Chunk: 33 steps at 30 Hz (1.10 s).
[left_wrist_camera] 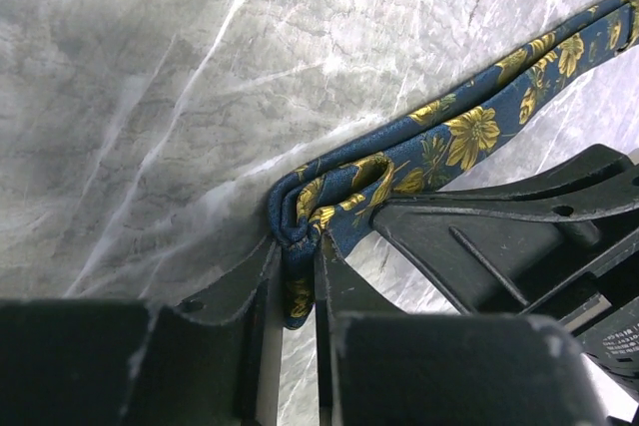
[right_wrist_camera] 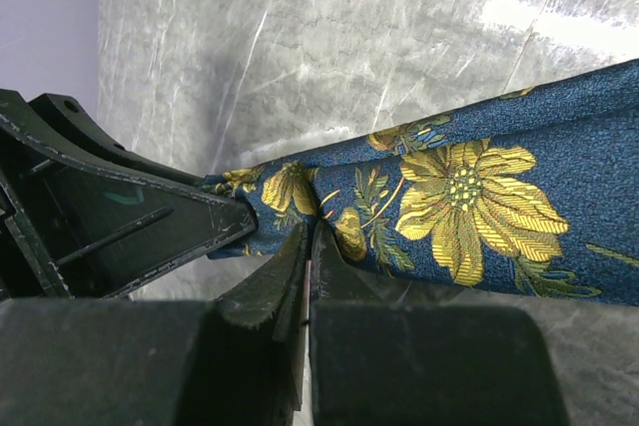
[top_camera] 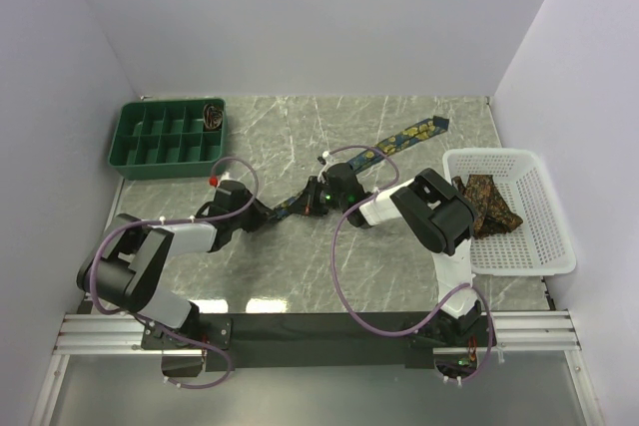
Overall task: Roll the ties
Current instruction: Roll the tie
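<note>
A navy tie [top_camera: 414, 134] with yellow flowers lies slantwise across the marble table, its wide end toward the back right. Its narrow end is folded over on itself [left_wrist_camera: 329, 197]. My left gripper [left_wrist_camera: 297, 256] is shut on this fold, with fabric pinched between the jaws. Right beside it, my right gripper [right_wrist_camera: 310, 236] is shut on the tie's near edge, where the cloth [right_wrist_camera: 469, 197] puckers at the fingertips. In the top view the two grippers, left [top_camera: 277, 213] and right [top_camera: 318, 197], meet near the table's middle. Brown patterned ties [top_camera: 487, 203] lie in the basket.
A white mesh basket [top_camera: 539, 236] stands at the right edge. A green compartment tray [top_camera: 135, 142] sits at the back left, with a rolled tie [top_camera: 213, 117] in its far right compartment. Walls close in the table on three sides.
</note>
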Tool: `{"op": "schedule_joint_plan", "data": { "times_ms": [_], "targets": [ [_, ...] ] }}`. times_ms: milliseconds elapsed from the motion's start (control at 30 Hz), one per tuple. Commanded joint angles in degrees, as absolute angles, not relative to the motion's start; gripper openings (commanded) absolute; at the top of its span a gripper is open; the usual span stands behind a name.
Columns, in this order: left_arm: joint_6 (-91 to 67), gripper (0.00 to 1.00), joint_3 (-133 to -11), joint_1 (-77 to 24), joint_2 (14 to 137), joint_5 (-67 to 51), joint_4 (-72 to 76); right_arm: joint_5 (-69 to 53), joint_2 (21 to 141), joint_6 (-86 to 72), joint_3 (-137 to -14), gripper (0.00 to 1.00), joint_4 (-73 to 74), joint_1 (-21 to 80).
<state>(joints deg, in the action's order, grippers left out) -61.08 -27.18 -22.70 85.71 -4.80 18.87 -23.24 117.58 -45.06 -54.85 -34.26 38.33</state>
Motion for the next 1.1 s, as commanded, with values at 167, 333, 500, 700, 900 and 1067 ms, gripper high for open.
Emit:
{"op": "schedule_joint_plan", "data": {
  "times_ms": [167, 333, 500, 700, 900, 1067],
  "targets": [
    [-58.8, 0.01, -33.82, -22.94, 82.89, -1.77, 0.23, -19.6, 116.9, -39.74, -54.84, 0.01, -26.2, 37.97],
    [-58.62, 0.01, -38.49, -23.64, 81.83, 1.48, -11.59, -18.28, 112.78, -35.52, -54.67, 0.18, -23.83, 39.11],
    [-59.15, 0.01, -42.01, -24.26, 81.39, 3.51, -18.62, -16.18, 109.34, -31.99, -54.06, 0.31, -23.38, 40.34],
    [-57.92, 0.01, -45.52, -24.78, 81.74, 5.36, -25.74, -17.22, 107.4, -30.41, -54.49, 0.31, -24.25, 41.75],
    [-57.13, 0.01, -47.37, -25.14, 81.3, 6.59, -31.02, -19.51, 108.63, -30.67, -56.68, 0.31, -26.98, 45.17],
    [-56.95, 0.01, -48.08, -25.22, 80.33, 7.29, -33.49, -20.74, 111.18, -33.22, -59.41, 0.3, -29.09, 47.19]
  ]
}}
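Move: Holding the small rolled end of the tie already, the left fingers have it right at the hand point. From the right hand, which still pinches the strip beside it, that roll lies about 7 cm to the left and 2 cm back, about level. The tie's loose far end is some 20 cm ahead of the right hand and 32 cm to its right, on the table; the green tray stands roughly 18 cm ahead of the left hand and 23 cm to its left. Keeping its pinch on the roll, the left hand lifts about 1 cm while tilting, then draws back and left some 6 cm in all, its fingers tipping some 30 degrees steeper. The right fingers open about a third and let go of the strip; that hand backs about 5 cm, edging right and then swinging left after the roll, rising as it goes. ##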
